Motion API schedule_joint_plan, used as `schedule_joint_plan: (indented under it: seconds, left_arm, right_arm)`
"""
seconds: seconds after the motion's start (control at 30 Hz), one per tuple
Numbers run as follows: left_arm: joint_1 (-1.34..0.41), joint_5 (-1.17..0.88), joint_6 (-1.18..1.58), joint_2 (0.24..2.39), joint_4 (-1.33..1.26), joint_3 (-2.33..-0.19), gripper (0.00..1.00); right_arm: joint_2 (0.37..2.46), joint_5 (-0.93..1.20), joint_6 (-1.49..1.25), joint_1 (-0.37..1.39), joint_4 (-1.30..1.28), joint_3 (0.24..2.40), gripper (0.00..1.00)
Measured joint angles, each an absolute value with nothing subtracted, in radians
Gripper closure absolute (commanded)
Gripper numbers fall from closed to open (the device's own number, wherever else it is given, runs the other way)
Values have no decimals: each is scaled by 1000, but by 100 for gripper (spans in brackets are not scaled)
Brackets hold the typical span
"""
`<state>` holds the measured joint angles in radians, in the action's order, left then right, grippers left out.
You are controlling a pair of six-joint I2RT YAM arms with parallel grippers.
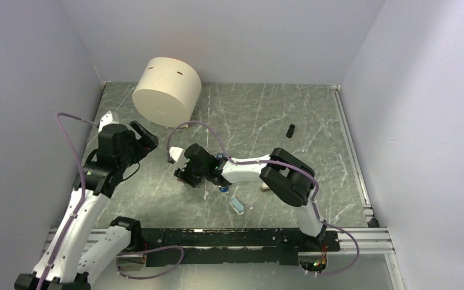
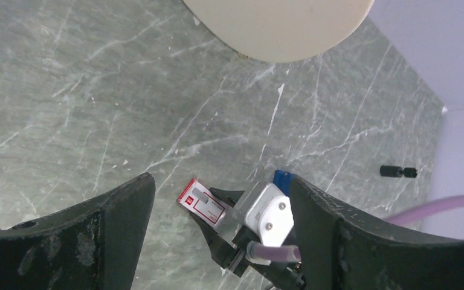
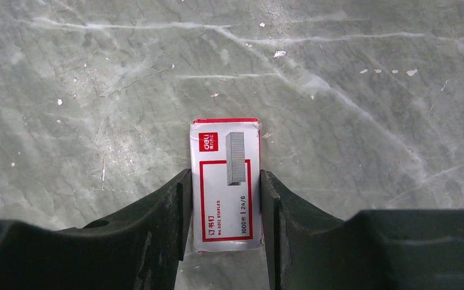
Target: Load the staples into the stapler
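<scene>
The staples' red-and-white box (image 3: 225, 181) lies label up at table level, and my right gripper (image 3: 225, 175) is shut on its two long sides. The left wrist view shows the same box (image 2: 201, 203) sticking out of the right fingers. From above, the right gripper (image 1: 187, 175) covers the box. Of the stapler, only a blue end (image 2: 283, 178) shows behind the right wrist; from above, blue bits (image 1: 220, 156) peek out beside the right arm. My left gripper (image 1: 147, 136) hangs open, up and to the left of the box, with nothing between its fingers (image 2: 127, 205).
A large cream cylinder (image 1: 167, 90) lies on its side at the back left, close to the left gripper. A small black cylinder (image 1: 290, 130) lies at the back right. A pale-blue capsule piece (image 1: 237, 205) lies in front of the right arm. Walls close in on three sides.
</scene>
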<state>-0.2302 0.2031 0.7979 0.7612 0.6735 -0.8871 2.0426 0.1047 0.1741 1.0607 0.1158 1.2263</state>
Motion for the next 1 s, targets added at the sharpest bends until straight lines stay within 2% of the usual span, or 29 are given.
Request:
schedule_joint_plan:
  seconds: [0.2, 0.33, 0.53, 0.77, 1.0]
  left_arm:
    - [-197, 119, 789, 875, 579, -788, 29]
    - [-120, 40, 788, 909, 533, -703, 31]
    - [-23, -194, 750, 1019, 367, -559, 30]
    - [-17, -464, 722, 1168, 204, -437, 47]
    - [-17, -556, 722, 1255, 31, -384, 54]
  right_arm:
    - [2037, 167, 198, 1039, 176, 1189, 54]
    - [2025, 212, 205, 1024, 218, 1153, 54]
    - [2024, 250, 215, 1017, 259, 1131, 54]
    - [2024, 313, 270, 1009, 275, 1121, 54]
    - [2026, 361, 322, 1007, 272, 1121, 54]
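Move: The staples box is already pinched in the right hand's fingers. From the left hand it lies about 10 cm to the right, some 2 cm back and roughly 21 cm below. The blue stapler stands about 12 cm to the right of the box and 2 cm farther out; the light-blue clip lies some 17 cm to the right of the box and 9 cm nearer the bases. Both are at about the box's height. The staples box stays pinched in the right hand, which turns it some 15 degrees counter-clockwise and eases it back about a centimetre. The left hand drops about 20 cm towards the box's free end, then also swings right, tipping further down, rolling its left side lower and turning clockwise. Its wide-open fingers close to about half; contact with the box can't be seen. ##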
